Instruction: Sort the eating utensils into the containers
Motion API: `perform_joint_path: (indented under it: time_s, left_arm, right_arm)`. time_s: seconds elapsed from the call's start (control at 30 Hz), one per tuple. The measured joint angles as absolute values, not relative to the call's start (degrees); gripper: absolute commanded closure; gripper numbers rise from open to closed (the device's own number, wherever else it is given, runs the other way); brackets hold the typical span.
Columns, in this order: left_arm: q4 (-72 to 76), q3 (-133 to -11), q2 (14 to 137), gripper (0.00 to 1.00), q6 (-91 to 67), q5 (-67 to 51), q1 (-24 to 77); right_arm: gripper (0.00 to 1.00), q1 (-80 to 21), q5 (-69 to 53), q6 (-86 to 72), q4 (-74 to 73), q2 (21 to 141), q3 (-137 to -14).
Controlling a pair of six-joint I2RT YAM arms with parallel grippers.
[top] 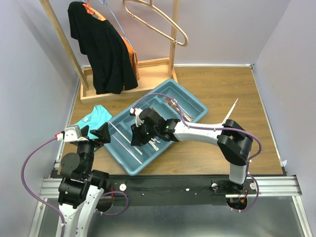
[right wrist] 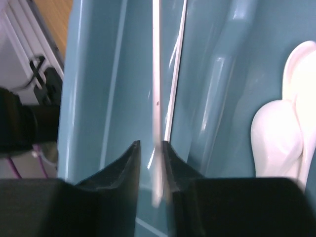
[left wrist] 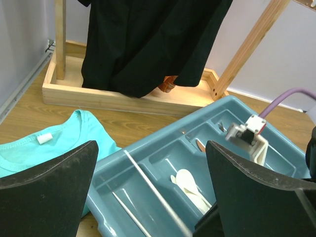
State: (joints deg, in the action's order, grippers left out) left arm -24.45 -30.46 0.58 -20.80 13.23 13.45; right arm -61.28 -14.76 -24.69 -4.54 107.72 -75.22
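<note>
The teal-blue tray of containers point(top: 195, 102) lies slantwise mid-table. My right gripper point(top: 136, 138) hangs low over its left compartment. In the right wrist view its jaws point(right wrist: 151, 145) stand a little apart, and a pale chopstick point(right wrist: 156, 98) runs between them, blurred, close to the right finger with a gap on the left. White spoons point(right wrist: 281, 128) lie in the neighbouring compartment, and metal forks point(top: 174, 103) in a far one. Another chopstick point(top: 230, 111) rests on the table at the right. My left gripper point(top: 98, 133) is wide open and empty beside the tray's left edge point(left wrist: 148, 143).
A teal folded cloth point(left wrist: 59, 143) lies left of the tray. Behind it a wooden rack base point(left wrist: 123, 98) carries a hanging black garment point(left wrist: 148, 44), with large metal hangers point(top: 158, 24) above. Walls close in both sides.
</note>
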Motion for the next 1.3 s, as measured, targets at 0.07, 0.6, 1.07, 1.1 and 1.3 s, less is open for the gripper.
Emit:
perform_joint_path:
  time_s: [0.07, 0.6, 1.07, 1.1, 1.3]
  left_arm:
    - [-24.4, -30.5, 0.6, 0.01, -20.8, 13.2, 13.5]
    - [-24.4, -30.5, 0.6, 0.01, -20.8, 13.2, 13.5]
    - [-24.5, -30.5, 0.6, 0.01, -20.8, 13.2, 13.5]
    - [-24.4, -30.5, 0.6, 0.01, -20.8, 13.2, 13.5]
    - [-24.4, -30.5, 0.6, 0.01, -20.8, 13.2, 13.5]
  right_arm:
    - [0.53, -61.8, -15.1, -25.0, -5.8, 108.0, -75.2]
    - [0.35, -56.9, 9.1, -24.4, -17.0, 92.4, -73.3]
    - [0.35, -22.2, 21.9, -31.5, -21.4, 72.6, -52.3]
    - [0.35, -20.2, 22.3, -31.5, -21.3, 71.8, -50.9]
    - [0.37, -11.2, 22.6, -31.5, -20.7, 71.5, -45.4]
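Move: My right hand, its fingers just parting around a chopstick over the tray's left-end compartment, has the two remaining chopsticks about 47 cm to its right, 11 cm ahead and 8 cm lower on the table. In the tray, the chopstick already laid there is some 5 cm back and 4 cm left, the white spoons about 6 cm right and 1 cm ahead, the knives roughly 14 cm right and 8 cm ahead. From my left hand the remaining chopsticks lie some 60 cm right, 7 cm ahead, 25 cm down. I open my right fingers further to let the chopstick go into the compartment, dipping a touch, then lift about 7 cm and swing out of the tray, some 45 cm to the right and around 15 cm forward. I sink back towards the remaining chopsticks on the table, turning the wrist clockwise about 80 degrees and keeping the fingers apart over them. ##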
